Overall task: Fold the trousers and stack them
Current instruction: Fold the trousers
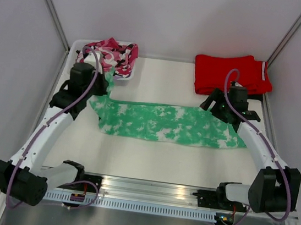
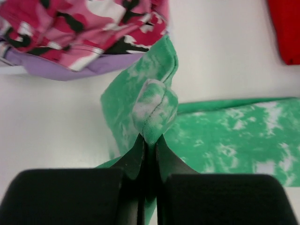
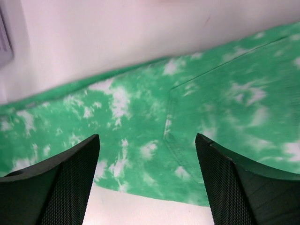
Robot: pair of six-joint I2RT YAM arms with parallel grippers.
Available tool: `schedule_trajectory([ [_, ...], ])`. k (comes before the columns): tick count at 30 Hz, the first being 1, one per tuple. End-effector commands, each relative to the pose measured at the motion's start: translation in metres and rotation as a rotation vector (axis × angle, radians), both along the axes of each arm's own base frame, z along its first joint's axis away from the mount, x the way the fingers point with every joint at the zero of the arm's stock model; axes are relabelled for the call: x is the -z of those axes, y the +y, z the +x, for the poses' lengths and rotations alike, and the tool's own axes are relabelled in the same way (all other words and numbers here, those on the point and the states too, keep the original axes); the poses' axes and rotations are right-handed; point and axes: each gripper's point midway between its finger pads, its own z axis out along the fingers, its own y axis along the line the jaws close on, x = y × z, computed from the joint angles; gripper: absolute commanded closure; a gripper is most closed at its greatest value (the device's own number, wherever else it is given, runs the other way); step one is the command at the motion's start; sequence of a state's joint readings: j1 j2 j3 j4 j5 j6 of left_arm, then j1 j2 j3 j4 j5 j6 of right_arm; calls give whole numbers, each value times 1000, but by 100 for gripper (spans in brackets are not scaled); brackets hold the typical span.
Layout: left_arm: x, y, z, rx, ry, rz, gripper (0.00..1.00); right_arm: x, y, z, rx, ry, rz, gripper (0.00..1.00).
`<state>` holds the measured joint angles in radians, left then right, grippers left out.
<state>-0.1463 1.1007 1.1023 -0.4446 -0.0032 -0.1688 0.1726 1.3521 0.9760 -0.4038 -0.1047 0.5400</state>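
The mint-green, white-blotched trousers lie stretched across the middle of the table, left to right. My left gripper is shut on a raised fold of their leg end, lifted a little off the table at the left. My right gripper hangs open above the trousers' wide end, where a pocket seam shows. Nothing sits between its fingers. In the top view that gripper is over the cloth's upper right corner.
A pink, black and white camouflage garment lies in a white tray at the back left, close to my left gripper. Folded red trousers with a white stripe lie at the back right. Grey walls close in both sides.
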Motion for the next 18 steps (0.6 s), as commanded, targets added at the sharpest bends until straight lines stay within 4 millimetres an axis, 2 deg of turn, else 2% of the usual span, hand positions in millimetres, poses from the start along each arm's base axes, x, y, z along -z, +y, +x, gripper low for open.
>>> schedule_trajectory([
  [1, -11, -41, -5, -76, -7, -102, 98, -32, -38, 4, 124, -69, 10, 11],
  [2, -8, -47, -3, -105, -4, -97, 98, -36, -42, 2, 128, -78, 21, 11],
  [3, 5, -74, -3, -74, 42, -124, 98, -35, -53, 0, 152, -76, 13, 11],
  [4, 4, -87, 0, -66, 54, -146, 98, -35, -57, -1, 158, -74, 7, 11],
  [5, 7, -109, -2, -37, 67, -156, 98, -35, -61, -5, 168, -71, -7, 11],
  [6, 15, -127, 4, -37, 89, -169, 98, -32, -62, -9, 166, -65, -16, 10],
  [7, 16, -137, 9, -46, 75, -168, 98, -34, -63, -11, 167, -71, -17, 11],
  [8, 21, -151, 9, -36, 81, -160, 98, -33, -72, -11, 195, -72, -19, 10],
  [9, 30, -177, 11, -29, 113, -165, 98, -30, -73, -14, 196, -65, -18, 10],
  [11, 42, -199, 13, -29, 151, -170, 98, -30, -74, -17, 197, -70, -22, 10],
  [12, 39, -218, 12, -25, 158, -203, 98, -28, -74, -19, 197, -66, -25, 10],
  [13, 58, -230, 15, -28, 189, -185, 98, -26, -75, -20, 198, -64, -28, 10],
  [15, 63, -256, 11, -14, 205, -222, 98, -23, -77, -24, 200, -57, -40, 10],
  [16, 78, -266, 11, -14, 230, -217, 98, -21, -79, -25, 206, -52, -46, 10],
  [18, 84, -287, 5, 4, 246, -248, 98, -16, -82, -29, 209, -43, -62, 9],
])
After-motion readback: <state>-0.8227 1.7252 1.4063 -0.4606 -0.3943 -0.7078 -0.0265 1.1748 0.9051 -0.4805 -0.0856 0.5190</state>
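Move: Pinched in my left hand is the trousers' leg end; it goes to the middle of the flat trousers, about 38 cm to my right, practically level fore-and-aft and some 25 cm below. The trousers' left edge lies almost straight beneath me, 2 cm to the right; the laundry bin is about 28 cm ahead and 6 cm left. From my right hand the trousers' middle is around 16 cm left, 1 cm ahead and 13 cm below. Keeping the leg end pinched, I sweep my left hand about 25 cm to the right over the trousers towards their middle, sinking more and more steeply to some 10 cm lower while the fingers tip further down. My empty right hand, still open, clears out to the right by about 7 cm, turning slightly clockwise, rising a little and then easing back and down. ##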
